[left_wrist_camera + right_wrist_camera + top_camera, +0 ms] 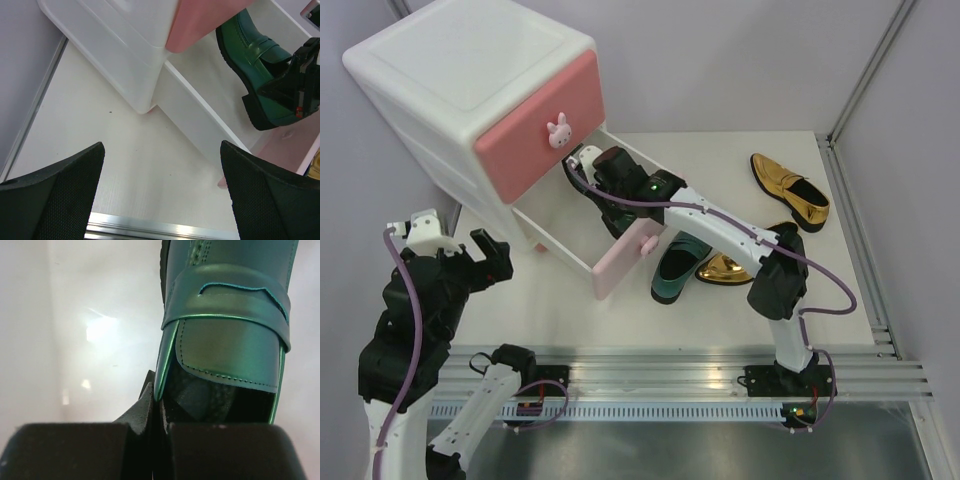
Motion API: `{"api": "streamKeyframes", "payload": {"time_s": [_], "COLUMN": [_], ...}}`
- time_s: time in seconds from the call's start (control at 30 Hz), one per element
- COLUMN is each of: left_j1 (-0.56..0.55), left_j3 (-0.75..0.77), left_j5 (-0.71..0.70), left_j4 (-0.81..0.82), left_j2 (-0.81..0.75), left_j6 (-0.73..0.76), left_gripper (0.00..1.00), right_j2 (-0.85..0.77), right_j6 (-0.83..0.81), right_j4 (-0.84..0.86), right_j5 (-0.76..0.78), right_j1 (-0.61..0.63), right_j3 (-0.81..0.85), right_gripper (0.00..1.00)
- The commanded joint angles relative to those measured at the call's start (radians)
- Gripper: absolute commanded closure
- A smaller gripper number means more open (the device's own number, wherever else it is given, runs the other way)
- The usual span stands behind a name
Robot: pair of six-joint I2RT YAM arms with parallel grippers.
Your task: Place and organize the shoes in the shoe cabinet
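Note:
The shoe cabinet [470, 80] stands at the back left with its lower drawer [625, 255] pulled out. My right gripper [605, 175] reaches into that drawer, shut on the side wall of a glossy green shoe [230, 330], one finger inside the shoe and one outside. From the left wrist view that green shoe [255, 55] lies in the drawer with the right gripper [305, 80] at its opening. A second green shoe [675, 268] and a gold shoe [725, 268] lie on the table under the right arm. Another gold shoe [790, 188] sits at the back right. My left gripper [485, 255] hangs open and holds nothing [162, 160].
The upper drawer with its deeper pink front [535, 135] is closed. The open drawer's white side wall [200, 115] runs just ahead of the left gripper. An aluminium rail [670, 375] runs along the near table edge, and a frame post [865, 80] stands at the back right.

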Motion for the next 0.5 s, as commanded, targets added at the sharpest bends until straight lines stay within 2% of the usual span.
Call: {"api": "streamKeyframes", "payload": {"time_s": [0.0, 0.23, 0.47], "left_j1": [-0.003, -0.003, -0.003], "left_j3": [-0.009, -0.004, -0.001], "left_j5": [-0.033, -0.036, -0.034], "left_j4": [0.0, -0.003, -0.003], "left_j2": [-0.011, -0.003, 0.009], "left_j6": [0.041, 0.038, 0.034], "left_gripper": [0.0, 0.0, 0.0], "right_j2": [-0.04, -0.028, 0.016], "right_j6": [-0.204, -0.272, -0.29], "right_j4": [0.122, 0.107, 0.116], "right_j5": [0.029, -0.001, 0.048], "right_j1": [-0.039, -0.092, -0.116], "right_j3": [-0.022, -0.071, -0.085], "right_gripper": [0.99, 0.99, 0.99]}}
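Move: The right hand still pinches the green shoe by the rim of its opening, inside the pulled-out lower drawer. The clear strip of drawer floor along the far side wall lies about 4 cm ahead, 5 cm right and 6 cm below. The drawer's bunny knob is some 9 cm back and 9 cm right, and the other green shoe is roughly 12 cm back, 17 cm right and 16 cm lower. From the left hand, that strip is about 22 cm ahead, 20 cm right and 19 cm below. Rightward, down and forward, some 5, 4 and 4 cm, the right hand carries the green shoe lower inside the drawer towards its far side wall, quickly at first and then easing to a near stop. The hand's left side dips by about 10 degrees with a slight counter-clockwise turn, while the shut fingers keep their pinch on the shoe's rim. ##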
